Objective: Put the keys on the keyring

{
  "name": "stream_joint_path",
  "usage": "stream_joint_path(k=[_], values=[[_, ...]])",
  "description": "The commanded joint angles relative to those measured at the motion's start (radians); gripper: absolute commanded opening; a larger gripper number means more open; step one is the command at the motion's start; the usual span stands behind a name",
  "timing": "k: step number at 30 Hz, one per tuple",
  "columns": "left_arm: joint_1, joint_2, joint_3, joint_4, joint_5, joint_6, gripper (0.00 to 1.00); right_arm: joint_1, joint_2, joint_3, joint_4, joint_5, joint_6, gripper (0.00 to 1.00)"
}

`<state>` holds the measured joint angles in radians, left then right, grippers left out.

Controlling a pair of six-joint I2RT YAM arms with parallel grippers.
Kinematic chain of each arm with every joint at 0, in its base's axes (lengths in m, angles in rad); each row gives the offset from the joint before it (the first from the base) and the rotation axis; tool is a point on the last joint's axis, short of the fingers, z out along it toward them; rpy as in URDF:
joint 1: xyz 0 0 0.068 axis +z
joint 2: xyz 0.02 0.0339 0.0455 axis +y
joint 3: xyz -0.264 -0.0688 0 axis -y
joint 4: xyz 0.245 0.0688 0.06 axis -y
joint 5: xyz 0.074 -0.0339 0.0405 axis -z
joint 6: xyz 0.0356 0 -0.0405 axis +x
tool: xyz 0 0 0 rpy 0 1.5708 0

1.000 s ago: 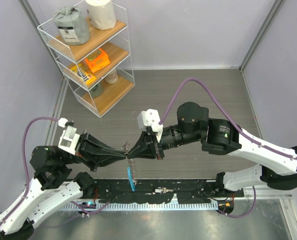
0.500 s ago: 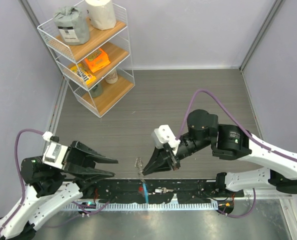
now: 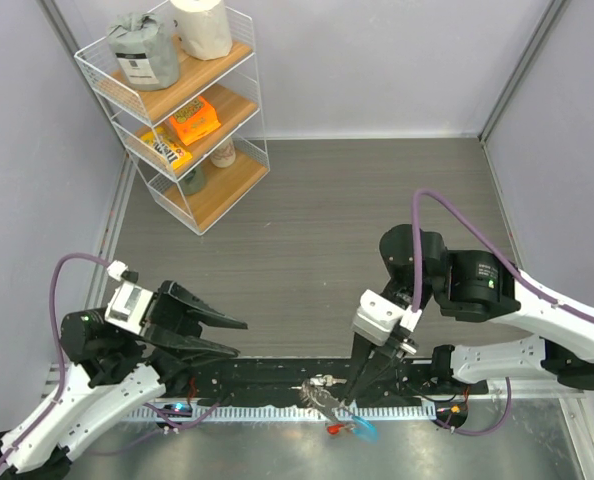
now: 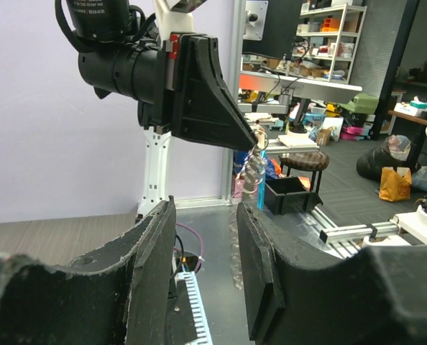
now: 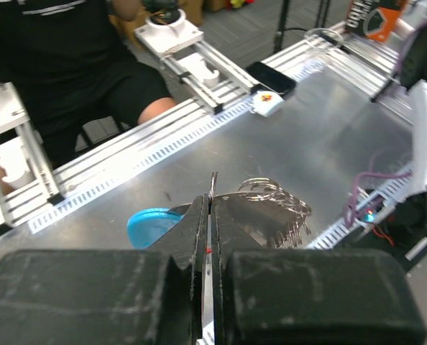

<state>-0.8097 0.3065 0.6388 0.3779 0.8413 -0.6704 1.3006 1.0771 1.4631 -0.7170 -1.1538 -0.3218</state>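
My right gripper (image 3: pixel 340 404) points about level toward the table's near edge and is shut on the keyring (image 5: pixel 212 188), whose thin metal rim stands up between the fingers. The keys (image 5: pixel 274 210) fan out to the right of the jaws, and the blue tag (image 5: pixel 152 224) shows on the left. From above, the keys (image 3: pixel 320 397) and the blue tag (image 3: pixel 361 431) hang just below the gripper. My left gripper (image 3: pixel 239 338) is open and empty at the lower left, well apart. In its wrist view, the left gripper (image 4: pixel 203 215) faces the right arm, with the keys (image 4: pixel 253 167) dangling from it.
A white wire shelf rack (image 3: pixel 172 110) with packets and rolls stands at the back left. A black rail (image 3: pixel 267 375) runs along the table's near edge, with a metal surface (image 5: pixel 321 122) beyond it. A seated person (image 5: pixel 70 57) and a phone (image 5: pixel 271 77) lie past that surface.
The left gripper opened, let go, and drew back a little. The right arm swung the keyring and keys from mid-table down to the near edge.
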Motion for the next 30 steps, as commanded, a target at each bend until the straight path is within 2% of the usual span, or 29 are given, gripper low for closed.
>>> stream_joint_path(k=[1, 7, 9, 12, 14, 30], values=[[0.000, 0.022, -0.017, 0.098, 0.022, -0.024, 0.45, -0.001, -0.031, 0.033, -0.033, -0.210, -0.089, 0.06], [0.000, 0.054, -0.033, 0.150, 0.044, -0.049, 0.46, 0.000, -0.063, -0.019, 0.023, -0.280, -0.005, 0.06], [0.000, 0.069, -0.033, 0.174, 0.051, -0.064, 0.46, 0.000, -0.091, -0.071, 0.120, -0.280, 0.074, 0.06], [0.000, 0.089, -0.033, 0.197, 0.053, -0.081, 0.46, -0.001, -0.140, -0.171, 0.427, -0.273, 0.342, 0.06], [0.000, 0.098, -0.033, 0.207, 0.048, -0.092, 0.46, 0.002, -0.173, -0.222, 0.557, -0.267, 0.436, 0.06], [0.000, 0.128, -0.019, 0.220, 0.054, -0.110, 0.46, 0.000, -0.187, -0.245, 0.511, -0.210, 0.411, 0.06]])
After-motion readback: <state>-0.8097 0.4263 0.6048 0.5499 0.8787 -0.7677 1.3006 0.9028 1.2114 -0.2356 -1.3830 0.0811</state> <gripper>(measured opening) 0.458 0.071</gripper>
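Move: The keyring with its keys already hangs pinched in the right fingers, its middle about 7 cm below them and 1 cm to their left and back; it is being carried off over the open metal sheet, to the right and back. A small metal piece lies some 38 cm beneath that hand and 7 cm ahead, level sideways. From the empty left hand, the keyring is about 14 cm right, 8 cm back and 8 cm lower. The right hand, shut on the hanging keyring, carries it about 5 cm to the right and 3 cm back over the bare metal sheet, away from the left hand, turning some 10 to 15 degrees counter-clockwise so the fingers point more squarely back and tip up to about level; it comes to rest past halfway, with only a slight rise left. Meanwhile the left hand, empty and half open, eases about 2 cm right and 1 cm forward without touching the keyring. ##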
